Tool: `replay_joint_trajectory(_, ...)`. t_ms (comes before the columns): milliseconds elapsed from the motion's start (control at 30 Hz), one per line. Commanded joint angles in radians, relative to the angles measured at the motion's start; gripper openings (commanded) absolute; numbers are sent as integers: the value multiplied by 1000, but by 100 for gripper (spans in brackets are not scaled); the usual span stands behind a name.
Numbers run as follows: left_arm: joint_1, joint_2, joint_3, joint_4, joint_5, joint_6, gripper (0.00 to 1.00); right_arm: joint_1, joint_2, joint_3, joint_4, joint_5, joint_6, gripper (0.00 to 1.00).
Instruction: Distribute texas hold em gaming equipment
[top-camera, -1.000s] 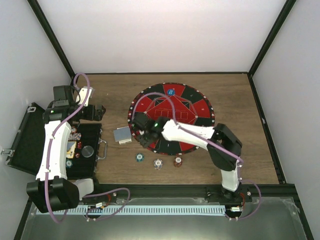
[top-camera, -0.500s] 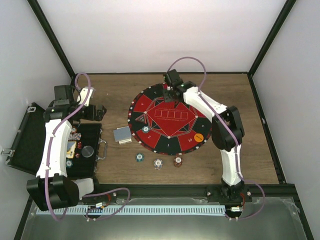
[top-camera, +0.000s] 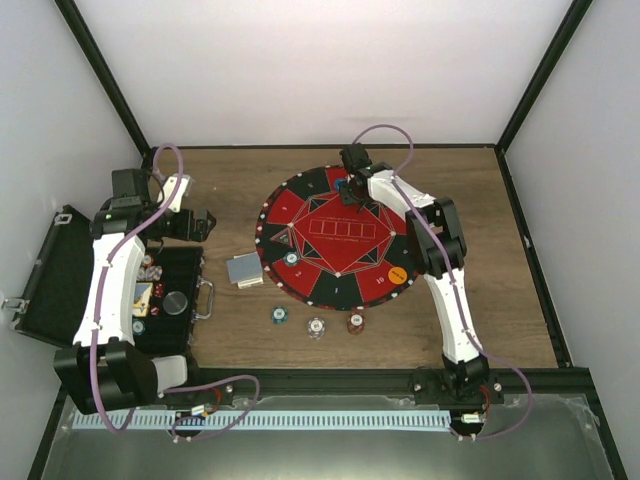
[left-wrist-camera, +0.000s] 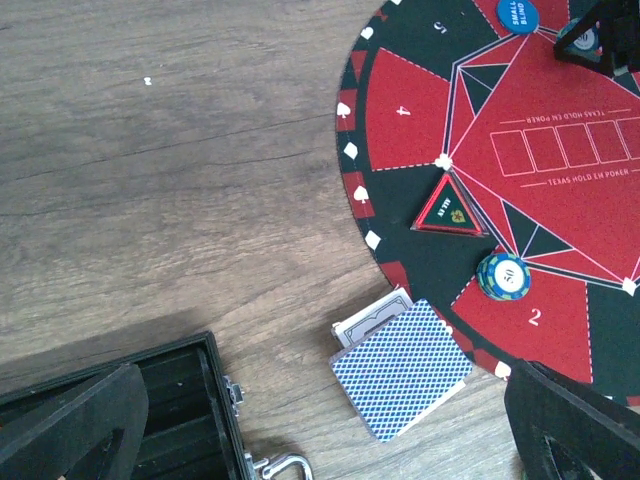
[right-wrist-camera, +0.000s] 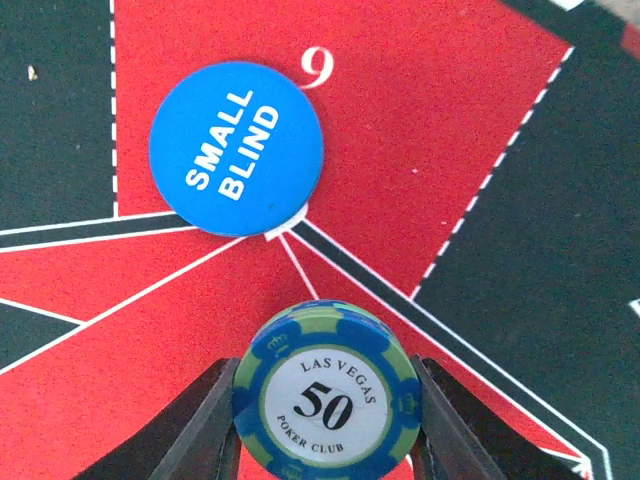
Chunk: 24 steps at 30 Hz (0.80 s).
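My right gripper (right-wrist-camera: 325, 410) is shut on a blue-green "50" poker chip (right-wrist-camera: 325, 400), held just above the round red-and-black poker mat (right-wrist-camera: 450, 120). The blue "small blind" disc (right-wrist-camera: 236, 148) lies on the mat close ahead of it. From above, the right gripper (top-camera: 352, 190) is at the mat's far side. Another blue-green chip (left-wrist-camera: 502, 275) and a triangular marker (left-wrist-camera: 448, 207) lie on the mat's left part. The deck of blue-backed cards (left-wrist-camera: 400, 368) sits beside the mat's left edge. My left gripper (top-camera: 195, 222) hangs open above the table, left of the deck, holding nothing.
An open black case (top-camera: 165, 300) with chips in it lies at the left, its lid (top-camera: 50, 280) folded out. Three chips (top-camera: 316, 327) lie in a row on the wood in front of the mat. An orange disc (top-camera: 397, 273) rests on the mat's right near part.
My right arm swung from the mat's left edge to its far side, beside the blue disc. A blue-green chip now shows where it was. The left arm barely moved.
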Motion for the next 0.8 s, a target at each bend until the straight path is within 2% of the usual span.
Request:
replay_joint_trajectory(0, 7, 15, 7, 15, 24, 5, 100, -3, 22, 49, 27, -18, -2, 16)
replay_joint_trajectory(133, 6, 14, 8, 13, 29, 4, 100, -3, 41, 46, 36, -33, -3, 18)
replay_joint_trajectory(167, 6, 11, 8, 12, 29, 6, 100, -2, 44, 45, 36, -36, -4, 23)
replay_joint_trajectory(233, 6, 8, 8, 10, 27, 5, 100, -3, 46, 47, 33, -36, -6, 45)
replay_joint_trajectory(267, 6, 7, 10, 8, 27, 5, 100, -3, 46, 48, 27, -34, -6, 52)
replay_joint_trajectory(433, 6, 3, 12, 3, 29, -1, 100, -1, -10, 48, 6, -39, 7, 66)
replay_joint_trajectory(600, 5, -6, 17, -4, 49, -8, 100, 48, -139, -27, -1, -32, -2, 69)
replay_joint_trajectory(767, 10, -9, 38, -10, 53, -18, 100, 170, -369, -269, 59, -28, -6, 71)
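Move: The stack of 50 chips is already between the right fingers, and the mat spot it goes to lies straight below them, roughly 3 cm down. The small blind button lies about 5 cm ahead and 3 cm to the left on the mat; the row of card boxes is some 8 cm back and 2 cm left, and the 20 chip stack about 16 cm back and 15 cm left. From the left hand that mat spot is some 20 cm ahead, 35 cm right and 21 cm down. The chip stack, still pinched in the right gripper, is lowered about 1.5 cm to the mat just short of the small blind button. There the right fingers open from under half to about two-thirds and let go; then the hand rises some 5 cm while drawing back about 4 cm and a little left, away from the stack towards the card boxes. ##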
